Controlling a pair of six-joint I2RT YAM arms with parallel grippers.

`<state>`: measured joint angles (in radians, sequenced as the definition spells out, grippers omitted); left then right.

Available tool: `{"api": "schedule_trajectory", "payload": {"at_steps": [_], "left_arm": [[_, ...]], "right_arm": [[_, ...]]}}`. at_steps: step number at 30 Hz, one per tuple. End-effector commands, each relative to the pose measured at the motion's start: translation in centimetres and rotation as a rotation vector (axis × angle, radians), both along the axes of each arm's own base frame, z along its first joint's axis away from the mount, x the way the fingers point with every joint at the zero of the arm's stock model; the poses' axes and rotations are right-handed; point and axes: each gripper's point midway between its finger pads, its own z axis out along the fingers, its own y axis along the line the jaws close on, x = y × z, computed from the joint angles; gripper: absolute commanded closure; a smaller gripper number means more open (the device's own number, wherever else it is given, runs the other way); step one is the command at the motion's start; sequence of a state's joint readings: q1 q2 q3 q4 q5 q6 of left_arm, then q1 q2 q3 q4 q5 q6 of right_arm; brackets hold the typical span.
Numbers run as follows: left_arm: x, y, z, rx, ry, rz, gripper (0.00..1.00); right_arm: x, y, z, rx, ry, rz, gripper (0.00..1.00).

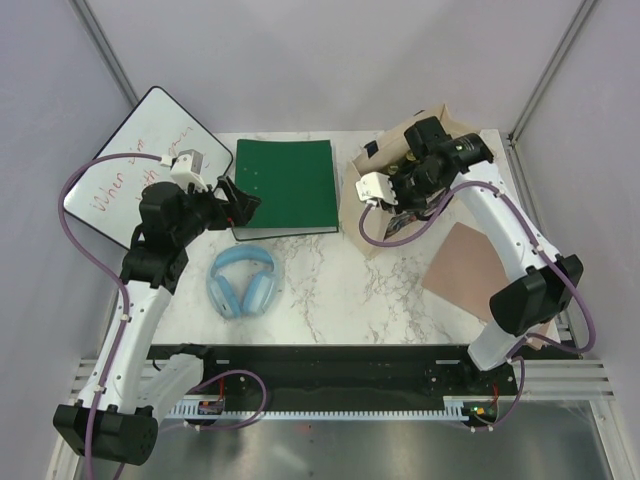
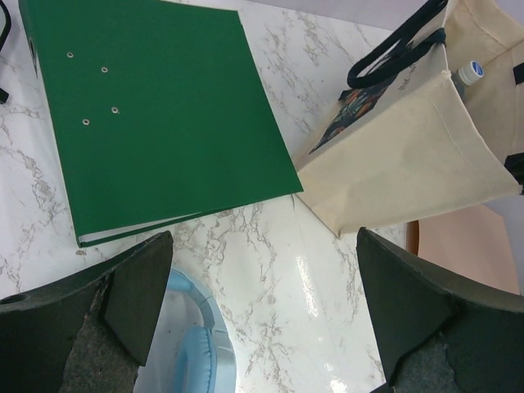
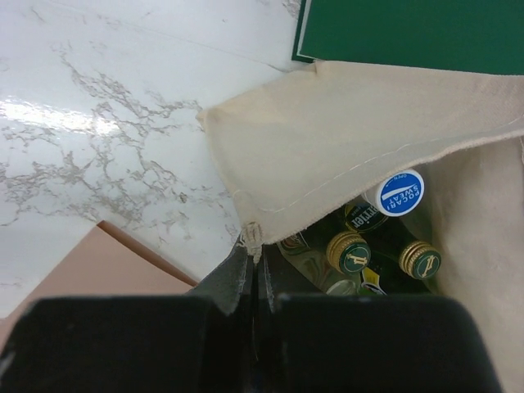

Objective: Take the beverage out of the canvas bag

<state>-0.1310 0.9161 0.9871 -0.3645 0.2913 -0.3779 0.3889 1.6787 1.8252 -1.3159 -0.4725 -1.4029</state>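
The beige canvas bag (image 1: 354,213) stands at the table's back right with its mouth open; the left wrist view shows its side (image 2: 409,155) and black handles. Inside it, in the right wrist view, is a bottle with a blue and white cap (image 3: 395,192) beside two green bottles with gold caps (image 3: 348,251). My right gripper (image 3: 252,254) is shut on the seamed corner of the bag's rim (image 3: 360,139), above the bag in the top view (image 1: 402,188). My left gripper (image 1: 245,200) hangs open over the green binder's left edge, left of the bag, holding nothing.
A green binder (image 1: 285,187) lies flat between the two grippers. Light blue headphones (image 1: 242,281) lie in front of it. A whiteboard (image 1: 130,165) leans off the table's left side. A pinkish-brown mat (image 1: 465,262) lies near the right arm.
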Motion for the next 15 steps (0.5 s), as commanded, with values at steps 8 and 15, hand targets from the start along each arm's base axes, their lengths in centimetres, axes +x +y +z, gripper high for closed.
{"api": "schedule_trajectory", "payload": {"at_steps": [8, 15], "left_arm": [[0.1, -0.6, 1.9, -0.041, -0.039, -0.022, 0.0], [0.5, -1.0, 2.2, -0.051, -0.037, -0.038, 0.0]], "right_arm": [[-10.9, 0.3, 3.2, 0.115, 0.077, 0.117, 1.0], [-13.2, -0.5, 2.3, 0.116, 0.115, 0.1, 1.0]]}}
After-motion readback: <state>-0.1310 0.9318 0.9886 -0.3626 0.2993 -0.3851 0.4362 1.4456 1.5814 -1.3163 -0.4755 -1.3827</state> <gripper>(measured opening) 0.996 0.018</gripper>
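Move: The right hand already pinches the near-left top corner of the canvas bag, whose middle lies about 10 cm ahead, 6 cm right and 12 cm lower; clear marble for it lies some 12 cm back and 22 cm down. The white-capped bottle stands inside about 8 cm ahead and 1 cm left. The green binder's middle is 7 cm ahead, 29 cm left. From the left hand, the bag is roughly 43 cm right, 6 cm ahead. Keeping its shut-finger pinch on the bag's near-left top corner, the right hand drags the canvas bag straight back towards the robot's base, over the clear marble, by roughly 7 cm. It stays at nearly the same height and hardly turns, and the pull slows a little towards the end. ##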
